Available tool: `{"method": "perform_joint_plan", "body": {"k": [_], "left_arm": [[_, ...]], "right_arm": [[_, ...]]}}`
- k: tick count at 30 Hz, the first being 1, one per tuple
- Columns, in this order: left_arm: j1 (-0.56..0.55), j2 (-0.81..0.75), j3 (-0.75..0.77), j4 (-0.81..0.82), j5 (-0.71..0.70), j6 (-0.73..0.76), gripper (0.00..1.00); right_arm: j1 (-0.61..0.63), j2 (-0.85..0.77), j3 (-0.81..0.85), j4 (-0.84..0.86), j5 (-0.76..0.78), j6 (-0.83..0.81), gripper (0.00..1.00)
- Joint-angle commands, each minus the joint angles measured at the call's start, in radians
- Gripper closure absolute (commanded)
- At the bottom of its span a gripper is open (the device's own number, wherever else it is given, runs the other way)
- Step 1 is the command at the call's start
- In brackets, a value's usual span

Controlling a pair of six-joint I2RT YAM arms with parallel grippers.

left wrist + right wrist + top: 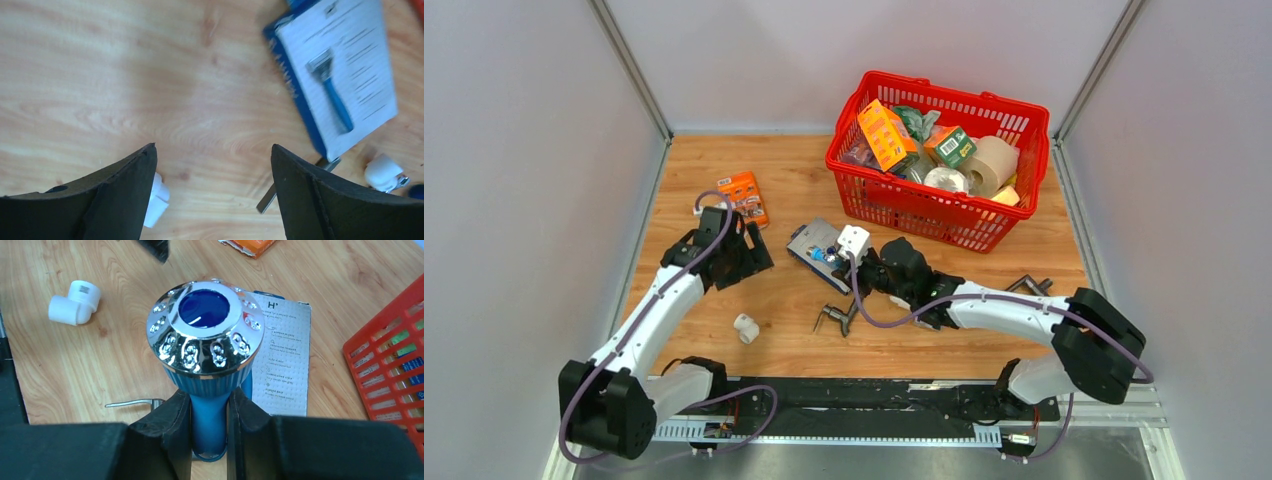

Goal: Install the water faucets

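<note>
My right gripper (209, 407) is shut on the blue stem of the water faucet (205, 335), a blue plastic tap whose round chrome-rimmed cap with a blue centre faces the wrist camera. From above, the right gripper (871, 266) holds the faucet (833, 256) well above the table over the razor pack, with a white block-shaped fitting (853, 241) at its far end. My left gripper (212, 150) is open and empty over bare wood; from above it (749, 258) hovers left of the pack.
A white plastic elbow (745, 328) lies near the left arm and shows beside my left finger (156, 200). A dark metal tap (834, 318) lies centre front. A razor pack (816, 250), an orange pack (744, 197), a full red basket (904, 210) and metal parts (1029, 287) are around.
</note>
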Motion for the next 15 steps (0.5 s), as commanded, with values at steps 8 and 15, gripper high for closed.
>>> {"method": "perform_joint_plan", "body": {"k": [8,15], "left_arm": [[-0.072,-0.294,-0.229,-0.132,-0.113,-0.349,0.1],[-0.075,-0.319,-0.33,-0.134,-0.158,-0.474,0.18]], "right_arm": [[-0.001,-0.107,-0.082,0.072,-0.024,0.024,1.0],[-0.002,-0.135,-0.099,0.091,-0.026,0.021,1.0]]}}
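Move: The white elbow lies on the table some 12 cm back from the open left gripper, about 4 cm to its left and 10 cm below. The metal faucet stands roughly 18 cm to the right of the elbow and 3 cm farther out; the blue-white box lies 13 cm to the left hand's right, 1 cm ahead. From the right hand, which already holds the blue faucet, the elbow is about 19 cm left and 11 cm back. Bring the open left gripper back about 8 cm and down some 5 cm, drifting slightly left at the end, towards the white elbow, turning it counter-clockwise some 15 degrees; leave the fingers wide, the left one coming close over the elbow. Keep the blue faucet gripped in the right hand and ease it back and right, away from the elbow. ##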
